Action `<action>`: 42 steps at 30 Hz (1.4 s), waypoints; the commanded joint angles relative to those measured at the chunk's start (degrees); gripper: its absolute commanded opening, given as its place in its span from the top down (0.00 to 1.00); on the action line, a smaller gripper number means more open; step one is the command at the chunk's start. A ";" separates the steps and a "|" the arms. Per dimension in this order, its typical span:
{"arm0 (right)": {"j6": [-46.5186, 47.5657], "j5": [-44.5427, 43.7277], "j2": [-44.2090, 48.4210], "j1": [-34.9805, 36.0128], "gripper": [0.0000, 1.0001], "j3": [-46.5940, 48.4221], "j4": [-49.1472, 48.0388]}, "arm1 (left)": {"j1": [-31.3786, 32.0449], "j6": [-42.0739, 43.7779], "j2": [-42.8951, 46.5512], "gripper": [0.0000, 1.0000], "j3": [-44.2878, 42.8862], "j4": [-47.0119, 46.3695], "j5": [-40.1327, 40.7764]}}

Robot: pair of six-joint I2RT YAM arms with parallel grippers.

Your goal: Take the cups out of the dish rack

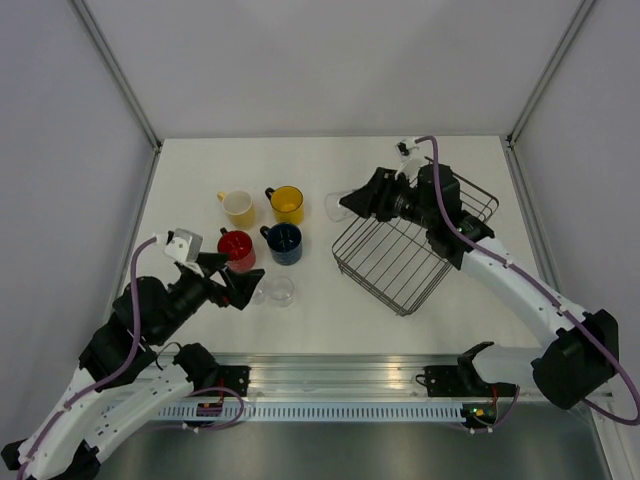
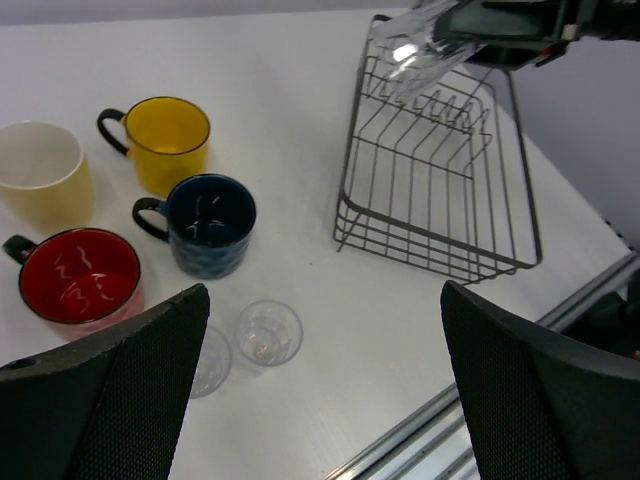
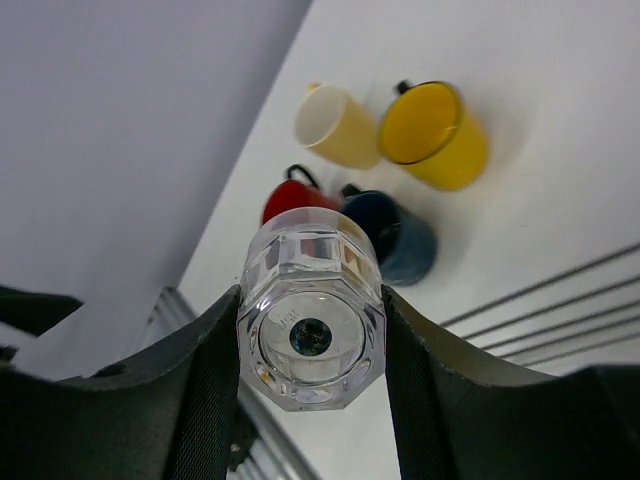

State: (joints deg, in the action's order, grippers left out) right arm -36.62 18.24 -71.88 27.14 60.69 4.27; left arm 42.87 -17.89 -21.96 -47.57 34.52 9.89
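The dark wire dish rack stands at the right with nothing showing inside it. My right gripper is shut on a clear glass tumbler, held in the air at the rack's left end. Left of the rack four mugs stand upright on the table: pale yellow, bright yellow, red and dark blue. Two more clear tumblers stand in front of them. My left gripper hovers open high above the table, empty.
The table's near edge with its metal rail runs just below the tumblers. White enclosure walls close in the left, back and right sides. Bare table lies between the mugs and the rack.
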 commanded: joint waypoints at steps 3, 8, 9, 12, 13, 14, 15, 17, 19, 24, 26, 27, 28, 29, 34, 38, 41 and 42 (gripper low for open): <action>-10.04 6.19 -0.89 9.68 1.00 -1.71 -19.81 | 0.19 0.32 5.51 0.00 2.04 -9.98 -11.45; -15.49 7.86 -3.00 17.93 1.00 -3.38 -32.37 | 0.19 -3.72 9.56 0.00 6.34 -17.98 -19.89; -16.63 8.30 -3.88 19.00 1.00 -3.56 -34.22 | 0.19 -4.51 10.78 0.00 7.05 -19.65 -20.87; -16.99 9.45 -4.94 22.25 1.00 -3.47 -38.72 | 0.19 -6.54 12.63 0.00 9.60 -25.72 -24.11; -17.08 9.53 -5.11 23.39 1.00 -3.12 -39.42 | 0.19 -7.15 12.99 0.01 10.47 -28.00 -24.56; -17.25 9.71 -5.20 23.92 0.99 -3.03 -39.78 | 0.19 -7.42 13.08 0.02 10.83 -28.98 -25.87; -17.43 9.88 -5.38 24.36 0.99 -2.86 -40.13 | 0.19 -7.68 13.08 0.02 11.01 -29.77 -26.41; -17.34 10.58 -5.64 25.95 1.00 -2.15 -40.57 | 0.19 -8.21 12.64 0.08 11.27 -31.62 -28.42; -17.26 10.94 -6.08 26.83 1.00 -1.36 -40.57 | 0.19 -8.48 11.85 0.14 11.27 -32.67 -29.83; -16.64 10.76 -6.17 28.59 1.00 -1.10 -40.57 | 0.19 -9.09 11.23 0.59 11.80 -37.77 -35.03; -16.03 10.77 -5.82 28.94 1.00 -1.18 -40.22 | 0.19 -8.92 11.32 0.78 11.80 -38.04 -34.77; -15.94 10.85 -5.73 29.03 0.99 -1.18 -40.22 | 0.19 -8.83 11.41 0.80 11.80 -38.04 -34.59; -15.85 10.94 -5.64 29.37 1.00 -1.36 -40.13 | 0.19 -8.57 11.50 0.82 11.89 -38.04 -34.24; -15.50 11.03 -5.47 29.55 1.00 -1.45 -40.05 | 0.19 -8.48 11.32 0.86 11.98 -37.86 -33.28; -13.74 11.12 -5.03 31.48 1.00 -1.62 -38.73 | 0.19 -7.69 11.06 0.95 12.33 -36.81 -30.37; -11.90 10.59 -3.89 32.19 0.97 -2.06 -37.15 | 0.19 -7.16 11.32 0.98 12.59 -36.46 -28.00; -8.91 8.31 -1.70 32.28 0.57 -3.46 -34.69 | 0.19 -5.76 11.23 0.98 12.33 -35.32 -28.08; -8.12 5.35 -0.90 32.19 0.43 -4.51 -33.90 | 0.19 -5.40 11.06 0.98 12.24 -35.05 -28.34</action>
State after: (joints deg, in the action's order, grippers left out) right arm -49.50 26.94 -75.31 57.87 57.76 -32.97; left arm 42.83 -25.41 -10.17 -35.24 1.65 -18.59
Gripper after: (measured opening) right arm 0.574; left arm 0.088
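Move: From the left gripper, the clear glass held by the right gripper is about 19 cm ahead, 23 cm right and nearly level. On the table some 25 cm below, two standing glasses are about 11 cm ahead, 3 cm right; the red cup is 22 ahead, 6 left. From the right gripper, its goal, the left gripper, is about 16 cm back and 26 cm left; the blue cup is 7 ahead, 19 left, 24 below. Keep the right gripper's hold on the glass and swing it about 19 cm back, 16 cm left and 10 cm up towards the left gripper, turning counter-clockwise so the mouth comes to the left fingers. Meanwhile draw the left gripper back, up and a bit right, turning about 30 degrees clockwise, and close its wide-open fingers on the glass's rim. ##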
